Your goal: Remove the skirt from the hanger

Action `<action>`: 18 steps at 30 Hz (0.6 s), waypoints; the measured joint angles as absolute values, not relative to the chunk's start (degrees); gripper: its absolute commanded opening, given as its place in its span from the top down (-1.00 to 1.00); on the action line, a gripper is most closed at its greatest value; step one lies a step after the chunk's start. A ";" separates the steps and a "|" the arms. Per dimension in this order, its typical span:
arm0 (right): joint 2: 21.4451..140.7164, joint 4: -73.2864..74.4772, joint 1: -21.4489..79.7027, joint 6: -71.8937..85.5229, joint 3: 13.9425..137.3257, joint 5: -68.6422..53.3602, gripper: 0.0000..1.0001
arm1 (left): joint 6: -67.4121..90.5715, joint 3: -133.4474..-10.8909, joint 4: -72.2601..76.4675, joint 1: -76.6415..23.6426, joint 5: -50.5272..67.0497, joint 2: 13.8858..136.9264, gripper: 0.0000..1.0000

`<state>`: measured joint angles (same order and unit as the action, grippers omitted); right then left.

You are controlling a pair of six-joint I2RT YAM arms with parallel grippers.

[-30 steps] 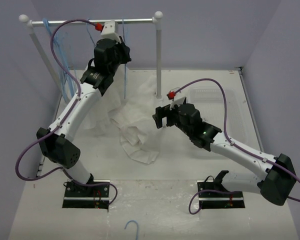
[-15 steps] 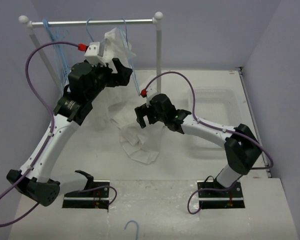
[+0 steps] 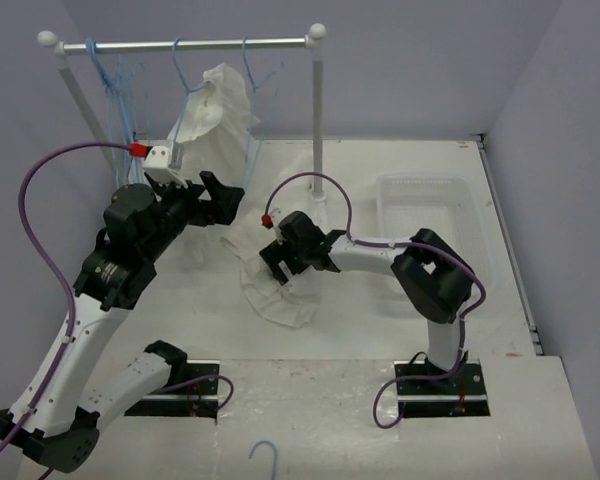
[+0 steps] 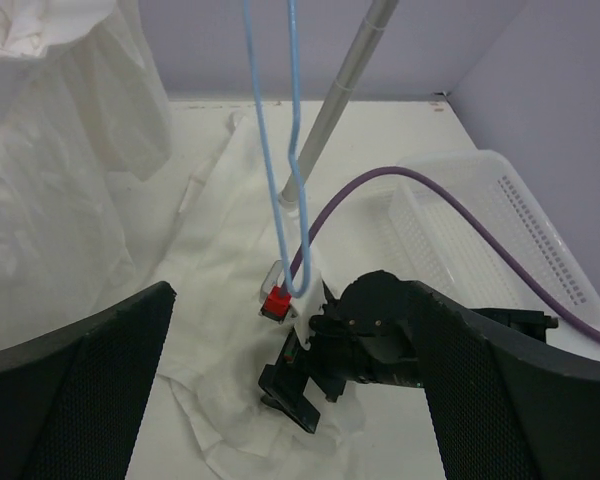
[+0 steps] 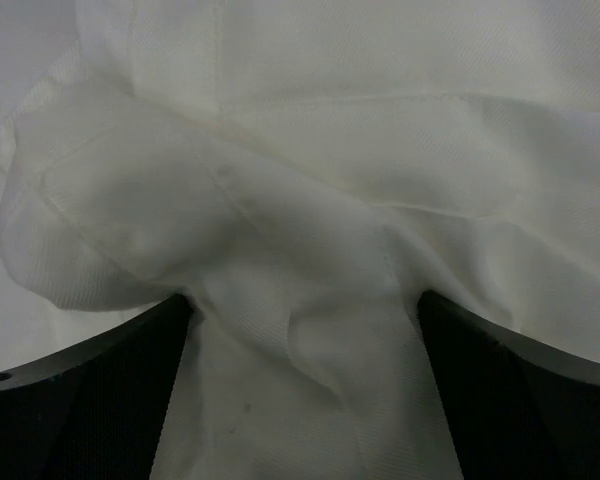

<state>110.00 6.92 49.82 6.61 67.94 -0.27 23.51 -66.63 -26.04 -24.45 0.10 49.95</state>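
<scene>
The white pleated skirt point(image 3: 218, 115) hangs from the rail, flaring down toward the table; its thin fabric fills the left of the left wrist view point(image 4: 50, 190). Its light-blue hanger point(image 3: 179, 55) shows only as a hook on the rail. My left gripper point(image 3: 220, 195) is open and empty point(image 4: 292, 300), just below and in front of the skirt, apart from it. My right gripper point(image 3: 273, 270) is open, pressed down on a plainer white garment point(image 3: 285, 300) lying on the table. A fold of that cloth point(image 5: 310, 290) bulges between its fingers point(image 5: 80, 400).
An empty blue hanger point(image 3: 250, 75) hangs beside the skirt point(image 4: 285, 150). Several more hangers point(image 3: 115, 90) crowd the rail's left end. The rack's right post point(image 3: 318, 130) stands behind the right gripper. A clear plastic basket point(image 3: 435, 215) sits at the right. A loose hanger point(image 3: 265, 455) lies at the near edge.
My left arm has drawn back and down from the rail, uncovering the hanging skirt. My right arm has reached left and lowered onto the garment on the table.
</scene>
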 measured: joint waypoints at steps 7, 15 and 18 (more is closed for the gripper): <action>112.27 6.96 50.74 7.35 70.52 1.80 1.00 | 23.59 -66.63 -26.57 -24.45 -2.48 48.84 -1.00; 90.98 6.61 50.87 8.27 58.92 6.48 1.00 | 23.44 -66.63 -25.87 -24.45 -4.23 48.64 -1.00; 77.25 5.52 50.04 8.27 57.98 11.31 1.00 | 23.42 -66.63 -25.34 -24.45 -5.65 48.80 -1.00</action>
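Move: The right hand's open fingers are already down in the white skirt that has come off its hanger. The skirt's middle is about 2 cm ahead of that hand, 2 cm below it and neither left nor right. From the right hand, the rack post's foot is roughly 20 cm ahead and 9 cm right, and the white basket is some 6 cm ahead and 35 cm right. From the left hand, the fallen skirt lies about 4 cm ahead, 9 cm right and 36 cm down. Staying low at first, the right hand shuts its fingers on a fold of the fallen skirt and pinches it. It then pulls the fold quickly upward, about 18 cm off the table, drawing some 6 cm to the right towards the basket as its fingertips tip up by about 20 degrees. The empty left hand, still wide open, eases about 2 cm left. ##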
